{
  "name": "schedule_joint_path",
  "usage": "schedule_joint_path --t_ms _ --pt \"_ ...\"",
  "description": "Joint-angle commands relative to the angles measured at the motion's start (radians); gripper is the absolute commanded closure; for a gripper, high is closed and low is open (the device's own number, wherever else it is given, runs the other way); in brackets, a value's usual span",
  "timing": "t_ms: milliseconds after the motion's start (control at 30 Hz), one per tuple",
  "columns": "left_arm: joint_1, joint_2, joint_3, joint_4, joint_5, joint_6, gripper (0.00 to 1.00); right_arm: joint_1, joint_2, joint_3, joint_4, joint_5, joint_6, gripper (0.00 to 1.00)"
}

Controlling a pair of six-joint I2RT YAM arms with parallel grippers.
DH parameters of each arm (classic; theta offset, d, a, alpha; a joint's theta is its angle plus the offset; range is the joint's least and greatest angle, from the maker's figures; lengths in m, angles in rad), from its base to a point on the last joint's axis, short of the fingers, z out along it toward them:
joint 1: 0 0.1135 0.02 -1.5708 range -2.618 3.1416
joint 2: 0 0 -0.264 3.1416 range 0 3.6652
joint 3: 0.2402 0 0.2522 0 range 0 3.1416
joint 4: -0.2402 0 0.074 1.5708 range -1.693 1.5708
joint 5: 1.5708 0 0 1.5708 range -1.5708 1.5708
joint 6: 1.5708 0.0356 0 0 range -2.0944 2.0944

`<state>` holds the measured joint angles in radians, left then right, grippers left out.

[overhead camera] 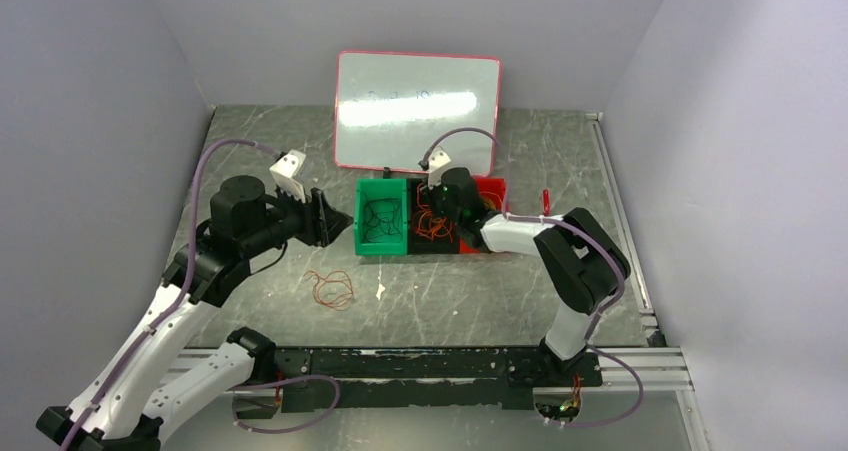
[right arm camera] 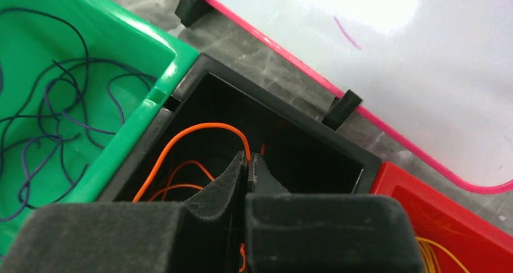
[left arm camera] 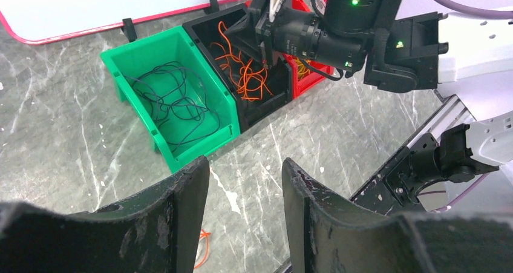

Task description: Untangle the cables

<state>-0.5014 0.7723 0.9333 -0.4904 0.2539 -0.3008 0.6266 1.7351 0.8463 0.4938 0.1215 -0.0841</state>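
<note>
Three bins stand side by side. The green bin holds dark cables. The black bin holds orange cables. The red bin holds yellow cables. My right gripper hangs over the black bin, shut on an orange cable that arcs up to its tips. My left gripper is open with nothing between its fingers, above the table just left of the green bin. One orange-red cable lies loose on the table in front of the bins.
A whiteboard with a pink frame leans against the back wall right behind the bins. The arms' mounting rail runs along the near table edge. Grey walls close in both sides.
</note>
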Motion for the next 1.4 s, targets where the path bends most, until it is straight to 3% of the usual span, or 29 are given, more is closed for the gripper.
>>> schedule_joint_path --t_ms 0,300,500,700,900,1167,1367 --pt "-0.006 0.002 0.000 0.012 -0.025 0.005 0.48 -0.006 0.039 0.062 -0.106 0.001 -0.028 1.00" --pt "-0.006 -0.016 -0.027 0.007 -0.092 -0.014 0.48 -0.005 0.112 0.174 -0.289 -0.015 -0.055 1.00" --pt "-0.005 -0.019 -0.030 -0.003 -0.102 -0.012 0.48 0.001 0.128 0.211 -0.348 -0.016 -0.053 0.93" --pt "-0.006 -0.026 -0.034 -0.008 -0.108 -0.008 0.48 0.002 0.044 0.228 -0.370 -0.025 -0.050 0.73" --pt "-0.006 -0.025 -0.046 0.009 -0.106 -0.015 0.48 0.004 -0.041 0.258 -0.433 -0.033 -0.062 0.60" --pt "-0.006 -0.008 -0.058 0.014 -0.133 -0.028 0.47 0.003 -0.157 0.215 -0.490 -0.039 -0.050 0.56" --pt "-0.005 0.013 -0.097 -0.027 -0.228 -0.127 0.48 0.005 -0.297 0.113 -0.457 -0.149 0.010 0.56"
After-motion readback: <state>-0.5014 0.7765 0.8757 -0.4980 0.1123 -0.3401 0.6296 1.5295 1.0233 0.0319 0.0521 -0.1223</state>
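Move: The right hand, its shut fingers still pinching a loop of orange cable, hangs over the far half of the black bin, whose middle is about 3 cm back, 1 cm to the right and 6 cm below. At the same distance back and below, the green bin with the dark cable is some 9 cm to its left and the red bin with the yellow cable about 11 cm to its right. From the left hand, the black bin is roughly 14 cm ahead, 15 cm right and 26 cm down. The right hand lowers the held end of the orange cable about 4 cm farther down into the black bin, its fingers tipping some 15 degrees steeper, then opens to a bit under half and lets go of the cable near the lowest point before rising about 11 cm clear of the bin and drawing back slightly at the end. Meanwhile the left hand, half open and empty, sinks about 3 cm while easing a little left and forward. ##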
